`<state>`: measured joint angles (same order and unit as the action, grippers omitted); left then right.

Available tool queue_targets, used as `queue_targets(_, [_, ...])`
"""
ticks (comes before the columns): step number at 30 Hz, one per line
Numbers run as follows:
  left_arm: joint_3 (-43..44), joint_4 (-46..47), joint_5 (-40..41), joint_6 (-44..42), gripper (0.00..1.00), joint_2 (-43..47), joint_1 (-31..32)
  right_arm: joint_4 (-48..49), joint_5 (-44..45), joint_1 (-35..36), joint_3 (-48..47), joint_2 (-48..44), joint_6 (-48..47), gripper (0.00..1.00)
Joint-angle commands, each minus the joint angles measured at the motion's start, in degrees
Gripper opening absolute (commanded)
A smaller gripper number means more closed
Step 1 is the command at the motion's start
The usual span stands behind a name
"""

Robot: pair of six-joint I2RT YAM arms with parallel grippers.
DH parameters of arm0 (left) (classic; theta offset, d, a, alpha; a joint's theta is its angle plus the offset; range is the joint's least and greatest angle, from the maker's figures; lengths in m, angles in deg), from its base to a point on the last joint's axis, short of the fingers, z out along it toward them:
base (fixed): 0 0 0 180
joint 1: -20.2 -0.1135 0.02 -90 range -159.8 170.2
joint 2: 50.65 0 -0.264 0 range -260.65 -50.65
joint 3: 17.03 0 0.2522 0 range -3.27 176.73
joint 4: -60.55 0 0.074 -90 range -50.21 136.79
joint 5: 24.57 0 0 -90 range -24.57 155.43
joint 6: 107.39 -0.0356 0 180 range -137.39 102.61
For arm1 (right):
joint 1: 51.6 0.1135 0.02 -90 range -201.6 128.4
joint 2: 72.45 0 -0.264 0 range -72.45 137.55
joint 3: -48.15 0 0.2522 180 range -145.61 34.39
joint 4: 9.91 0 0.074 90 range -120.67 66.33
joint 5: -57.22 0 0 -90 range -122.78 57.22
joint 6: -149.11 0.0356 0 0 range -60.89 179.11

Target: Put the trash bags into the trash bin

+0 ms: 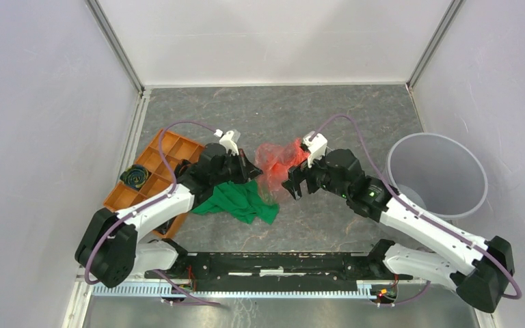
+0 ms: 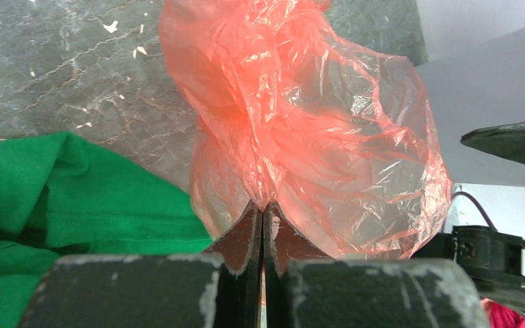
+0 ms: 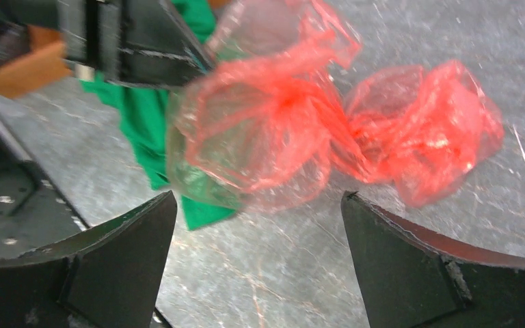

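The trash bags (image 1: 278,162) show as one bunch of crinkly red-pink film, lifted between the two arms at the table's middle. My left gripper (image 2: 265,206) is shut on a pinched fold of the film (image 2: 307,123), which balloons up beyond its fingertips. In the top view this left gripper (image 1: 258,169) meets the bunch from the left. My right gripper (image 3: 258,199) stands open just short of the film (image 3: 280,130), nothing between its fingers, the right gripper (image 1: 295,183) close on the bunch's right. The trash bin (image 1: 399,157), a round translucent grey-white bucket, stands at the right wall.
A green cloth (image 1: 240,201) lies crumpled under and beside the left gripper. An orange compartment tray (image 1: 152,171) holding a black roll (image 1: 136,176) sits at the left wall. White walls close in the grey marbled table.
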<state>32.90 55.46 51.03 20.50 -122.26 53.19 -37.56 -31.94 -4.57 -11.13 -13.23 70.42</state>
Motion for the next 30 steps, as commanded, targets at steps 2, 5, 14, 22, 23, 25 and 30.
queue_targets(2, [-0.13, 4.21, -3.60, 3.59, 0.02, 2.82, 0.23, 11.28, -10.72, 0.05, 0.67, -2.03, 6.31, 0.98])
queue_targets(5, [-0.02, 4.34, -4.12, 4.26, 0.02, 3.92, 0.30, 16.94, -9.54, 1.38, 1.64, 0.66, 10.96, 0.98])
queue_targets(14, [0.21, 3.42, -4.50, 5.13, 0.02, 6.50, 0.37, 17.55, 12.22, 4.37, -0.10, 7.93, 13.99, 0.65])
queue_targets(22, [-1.31, 2.07, -2.35, 4.61, 0.02, 8.86, 0.41, 23.51, 15.33, 4.38, 2.85, 12.54, 11.44, 0.14])
queue_targets(23, [-1.12, 0.75, -1.04, 4.30, 0.02, 8.86, 0.41, 21.93, 16.76, 4.32, 2.47, 12.72, 10.42, 0.10])
queue_targets(25, [-0.61, -3.13, 3.93, 3.75, 0.02, 9.09, 0.41, 16.95, 22.85, 4.20, 1.99, 12.63, 8.84, 0.01])
queue_targets(30, [1.42, -7.80, 19.07, 3.85, 0.02, 5.64, 0.14, 14.02, 25.95, -1.23, 2.87, 14.07, 3.42, 0.00])
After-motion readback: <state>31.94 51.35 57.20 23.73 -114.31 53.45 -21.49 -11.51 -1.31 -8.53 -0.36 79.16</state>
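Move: The red bag, its near side already pinched in the shut left gripper, has its middle about 8 cm ahead of the open right hand, 3 cm to its left and some 9 cm below. From that hand the green cloth lies roughly 17 cm left, 4 cm back and 13 cm down, and the trash bin about 40 cm right, 3 cm ahead and 10 cm lower. From the left hand, the bag's middle is about 3 cm ahead, 5 cm right and 4 cm below. Keep the red bag pinched in the left gripper: lift it about 5 cm, then let it sink 2 cm while easing left. Meanwhile raise the open right gripper a little and swing it left, then drive it forward and down onto the bag, drifting back right and turning clockwise by some 20 degrees, closing the fingers fully to pinch the gathered plastic. ##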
